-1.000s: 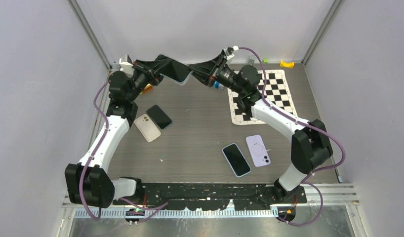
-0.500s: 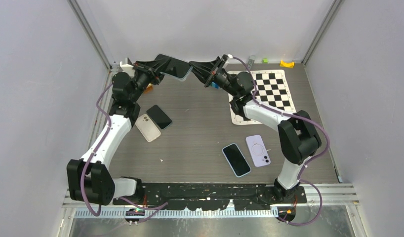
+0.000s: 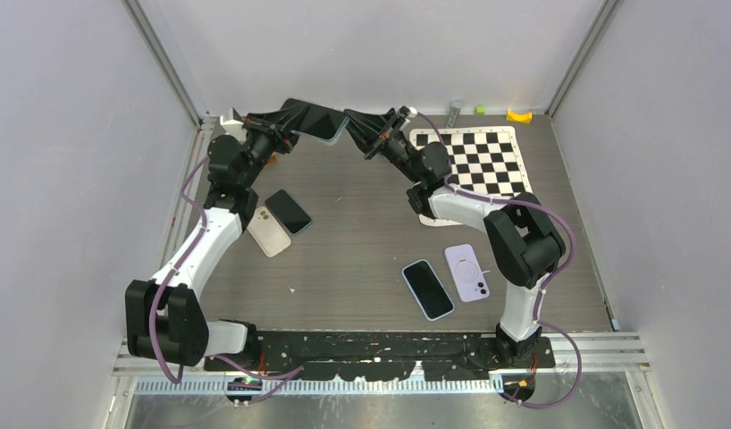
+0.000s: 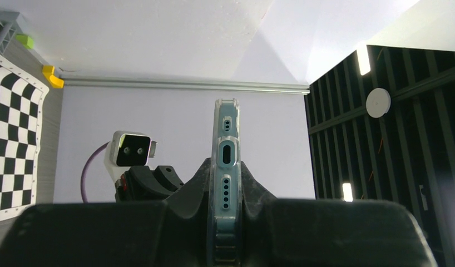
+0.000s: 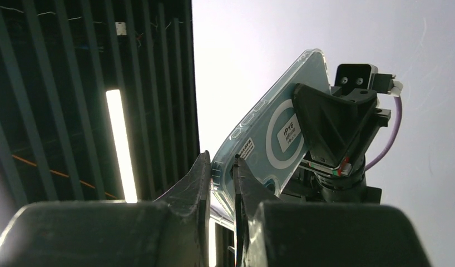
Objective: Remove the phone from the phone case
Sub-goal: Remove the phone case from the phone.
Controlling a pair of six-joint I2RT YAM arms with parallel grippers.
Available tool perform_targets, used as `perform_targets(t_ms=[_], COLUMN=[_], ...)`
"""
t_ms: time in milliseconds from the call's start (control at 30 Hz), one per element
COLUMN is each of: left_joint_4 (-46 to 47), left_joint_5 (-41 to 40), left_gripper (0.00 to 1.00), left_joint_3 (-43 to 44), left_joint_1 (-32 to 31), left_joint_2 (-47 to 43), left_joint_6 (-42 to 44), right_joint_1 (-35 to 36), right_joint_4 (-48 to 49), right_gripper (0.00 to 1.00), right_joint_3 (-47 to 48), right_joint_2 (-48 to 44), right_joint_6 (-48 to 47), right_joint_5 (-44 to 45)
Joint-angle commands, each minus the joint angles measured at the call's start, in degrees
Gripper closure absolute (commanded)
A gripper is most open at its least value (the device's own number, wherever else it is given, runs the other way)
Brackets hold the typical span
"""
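Note:
A teal phone [image 3: 315,121] in a clear phone case is held in the air at the back of the table, between the two arms. My left gripper [image 3: 292,120] is shut on it. In the left wrist view the phone's bottom edge [image 4: 226,146], with its port and speaker holes, stands upright between the fingers [image 4: 258,183]. My right gripper [image 3: 350,122] meets it from the right. In the right wrist view the case back [image 5: 270,133] shows a white ring and a label. The right gripper [image 5: 222,173] is shut on the case's lower corner.
On the table lie a cream phone case [image 3: 267,231] and a black phone [image 3: 288,211] at the left. A blue-edged phone [image 3: 427,289] and a lilac case [image 3: 466,272] lie front right. A checkerboard mat [image 3: 476,170] and a yellow piece [image 3: 519,115] sit at the back right.
The right arm's elbow has swung inward and its gripper has closed on the case's corner. The left gripper's fingers and the phone have stayed almost in place, and the right gripper has turned.

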Motion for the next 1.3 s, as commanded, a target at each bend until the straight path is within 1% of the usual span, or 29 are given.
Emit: perform_targets(t_ms=[0,133,267,500,600,733,800,833,867,900,933,967,1000,1033,1067,1100,1133,1167,1200,1233,1267], left_joint_4=[19.0,20.6,22.7,30.1,30.5,29.8,28.9,28.1,27.2,26.4,25.5,24.6,23.6,22.5,21.4,20.7,20.0,20.2,20.2,20.1,20.0], left_joint_5=[-0.4,-0.9,-1.3,-1.7,-1.1,-1.4,-1.7,-1.7,-1.9,-2.0,-2.1,-2.1,-2.0,-1.9,-1.8,-1.9,-2.2,-2.4,-2.4,-2.4,-2.4], left_gripper=[1.00,1.00,1.00,1.00,1.00,1.00,1.00,1.00,1.00,1.00,1.00,1.00,1.00,1.00,1.00,1.00,1.00,1.00,1.00,1.00,1.00], left_joint_3=[2.4,2.6,3.1,5.0,5.7,4.7,3.8,3.3,2.8,2.1,1.6,1.2,0.9,0.4,-0.1,-0.8,-1.5,-2.3,-3.1,-4.0,-5.0], left_joint_1=[-2.7,-3.1,-3.4,-3.7,-3.7,-3.8,-3.8,-3.8,-3.8,-3.7,-3.7,-3.7,-3.7,-3.7,-3.7,-3.6,-3.6,-3.2,-2.6,-1.9,-1.0], left_joint_2=[-2.3,-2.0,-1.9,-0.1,0.4,0.2,-0.1,-0.3,-0.7,-1.0,-1.5,-1.7,-2.0,-2.2,-2.5,-2.8,-3.0,-3.3,-3.4,-3.8,-4.1], left_joint_6=[-10.4,-10.5,-10.7,-11.4,-11.4,-11.4,-11.5,-11.5,-11.5,-11.5,-11.5,-11.5,-11.3,-11.1,-10.8,-10.5,-10.3,-10.1,-10.1,-10.1,-10.1], right_joint_1=[3.6,4.2,4.8,5.5,5.4,4.5,2.9,2.4,1.5,1.1,0.2,-0.2,-0.9,-1.3,-1.9,-2.3,-3.1,-4.0,-4.5,-5.4,-5.8], right_joint_4=[-1.3,-1.0,-3.9,-5.6,-5.3,-6.8,-9.4,-12.5,-14.2,-18.2,-23.3,-26.1,-32.2,-34.7,-37.1,-36.7,-32.9,-30.1,-23.7,-20.7,-15.4], right_gripper=[0.99,0.99,0.99,0.99,0.99,0.99,0.99,0.99,0.99,0.98,0.95,0.91,0.81,0.74,0.60,0.54,0.43,0.39,0.32,0.29,0.26], right_joint_3=[-0.8,0.3,1.1,-0.2,-0.3,1.5,2.2,2.4,2.7,3.0,3.3,4.0,4.2,4.3,4.1,3.2,2.6,1.6,1.3,0.8,0.7], right_joint_2=[3.4,4.0,3.9,5.1,5.6,5.2,4.0,3.4,2.2,1.5,0.0,-1.6,-2.4,-4.2,-5.1,-6.6,-7.3,-8.1,-8.5,-9.3,-9.7], right_joint_6=[18.1,20.5,20.9,22.9,22.6,17.3,12.1,7.8,5.7,0.5,-2.2,-8.5,-14.5,-16.7,-19.1,-19.1,-17.7,-16.2,-13.2,-12.0,-10.4], right_joint_5=[-1.5,-1.1,-2.1,-2.3,-2.2,-4.6,-6.7,-7.3,-8.7,-9.4,-10.6,-11.3,-12.1,-12.1,-11.9,-11.3,-11.0,-10.4,-10.1,-9.3,-8.9])
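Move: The right fingers already pinch a corner of the phone case; the cased phone's middle is about 6 cm to their left and 1 cm back, roughly level. The left hand already holds its other end, the middle about 4 cm to its right and 1 cm back. Some 38 cm below the left hand lie the bare phone, about 6 cm left and 5 cm back, and the beige case, 12 cm left and 10 cm back. Left grip rises about 4 cm, sinks back; right opens off the case corner, rolling some 20 degrees. ##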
